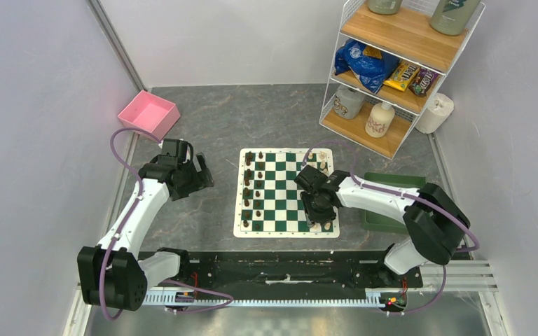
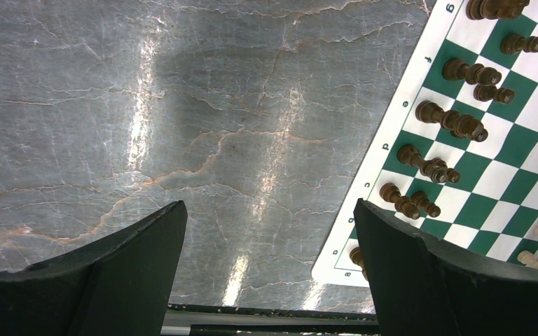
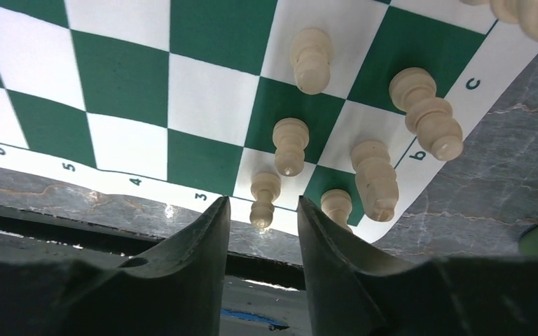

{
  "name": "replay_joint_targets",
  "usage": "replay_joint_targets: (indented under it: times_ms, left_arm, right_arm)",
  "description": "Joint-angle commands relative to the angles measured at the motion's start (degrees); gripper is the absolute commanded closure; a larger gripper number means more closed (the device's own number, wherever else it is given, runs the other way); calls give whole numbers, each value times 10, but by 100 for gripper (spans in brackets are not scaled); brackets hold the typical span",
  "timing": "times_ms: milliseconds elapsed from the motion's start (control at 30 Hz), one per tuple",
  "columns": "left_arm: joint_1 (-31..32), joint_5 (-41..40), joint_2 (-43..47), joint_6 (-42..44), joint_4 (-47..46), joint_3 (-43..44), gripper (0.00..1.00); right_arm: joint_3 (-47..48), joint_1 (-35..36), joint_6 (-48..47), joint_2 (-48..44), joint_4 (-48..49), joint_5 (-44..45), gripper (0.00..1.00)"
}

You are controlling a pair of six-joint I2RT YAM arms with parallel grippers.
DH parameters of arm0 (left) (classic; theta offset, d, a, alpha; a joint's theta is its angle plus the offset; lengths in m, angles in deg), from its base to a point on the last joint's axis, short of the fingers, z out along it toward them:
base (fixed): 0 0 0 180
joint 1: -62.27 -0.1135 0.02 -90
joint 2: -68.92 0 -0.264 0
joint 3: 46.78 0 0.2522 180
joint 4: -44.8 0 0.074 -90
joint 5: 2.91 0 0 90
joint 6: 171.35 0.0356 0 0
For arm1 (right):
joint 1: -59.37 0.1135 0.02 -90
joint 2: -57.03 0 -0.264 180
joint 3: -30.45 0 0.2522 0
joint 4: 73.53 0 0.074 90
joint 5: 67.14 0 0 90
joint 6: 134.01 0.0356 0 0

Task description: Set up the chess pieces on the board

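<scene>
The green-and-white board (image 1: 286, 233) lies mid-table. Dark chess pieces (image 1: 248, 183) line its left columns and pale ones (image 1: 323, 166) stand along its right side. My right gripper (image 1: 316, 218) hovers over the board's near right corner. In the right wrist view it (image 3: 263, 206) is open, its fingertips either side of a pale pawn (image 3: 265, 187) that stands on the board (image 3: 126, 77), with a gap on each side. Several pale pieces (image 3: 375, 178) stand close by. My left gripper (image 2: 270, 217) is wide open over bare table left of the board (image 2: 392, 133), beside the dark pieces (image 2: 455, 122).
A pink bin (image 1: 149, 113) sits at the back left. A wire shelf (image 1: 392, 63) with snacks and bottles stands at the back right, a paper roll (image 1: 436, 112) beside it. A plain green tray (image 1: 392, 183) lies under the right arm. A black rail (image 1: 287, 269) runs along the near edge.
</scene>
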State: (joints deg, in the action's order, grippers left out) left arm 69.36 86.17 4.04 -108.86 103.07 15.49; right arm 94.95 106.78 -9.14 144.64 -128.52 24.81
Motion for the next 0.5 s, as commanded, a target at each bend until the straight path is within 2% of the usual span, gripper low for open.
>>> replay_joint_targets:
  times_ms: [0,100,300,467]
  left_arm:
    - [-2,8,-1,10,-1,22,4]
    - [-2,-1,3,9,-1,23,4]
    - [-2,-41,46,22,-17,11,4]
    - [-2,-75,121,28,-63,-27,4]
  right_arm:
    - [36,2,-2,-42,-10,23,49]
    - [48,2,-2,-68,-21,55,40]
    - [77,-4,-5,-121,-52,188,19]
    - [100,-64,2,-143,-77,268,10]
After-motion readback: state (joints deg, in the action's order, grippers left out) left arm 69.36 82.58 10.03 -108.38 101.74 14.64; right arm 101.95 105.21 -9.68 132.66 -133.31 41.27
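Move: The near-corner white pawn, just set down, stands between the right hand's parted fingers, straight beneath and about 1 cm lower. The corner rook is roughly 3 cm to the right of that pawn and level with it, the next white pawn some 2 cm farther out in the same file, and the knight about 2 cm farther out and 3 cm right. From the left hand that near pawn is some 27 cm right, 10 cm back and 9 cm below. Opening wide, the right hand rises about 9 cm off the pawn and 6 forward; the left rises 2. ##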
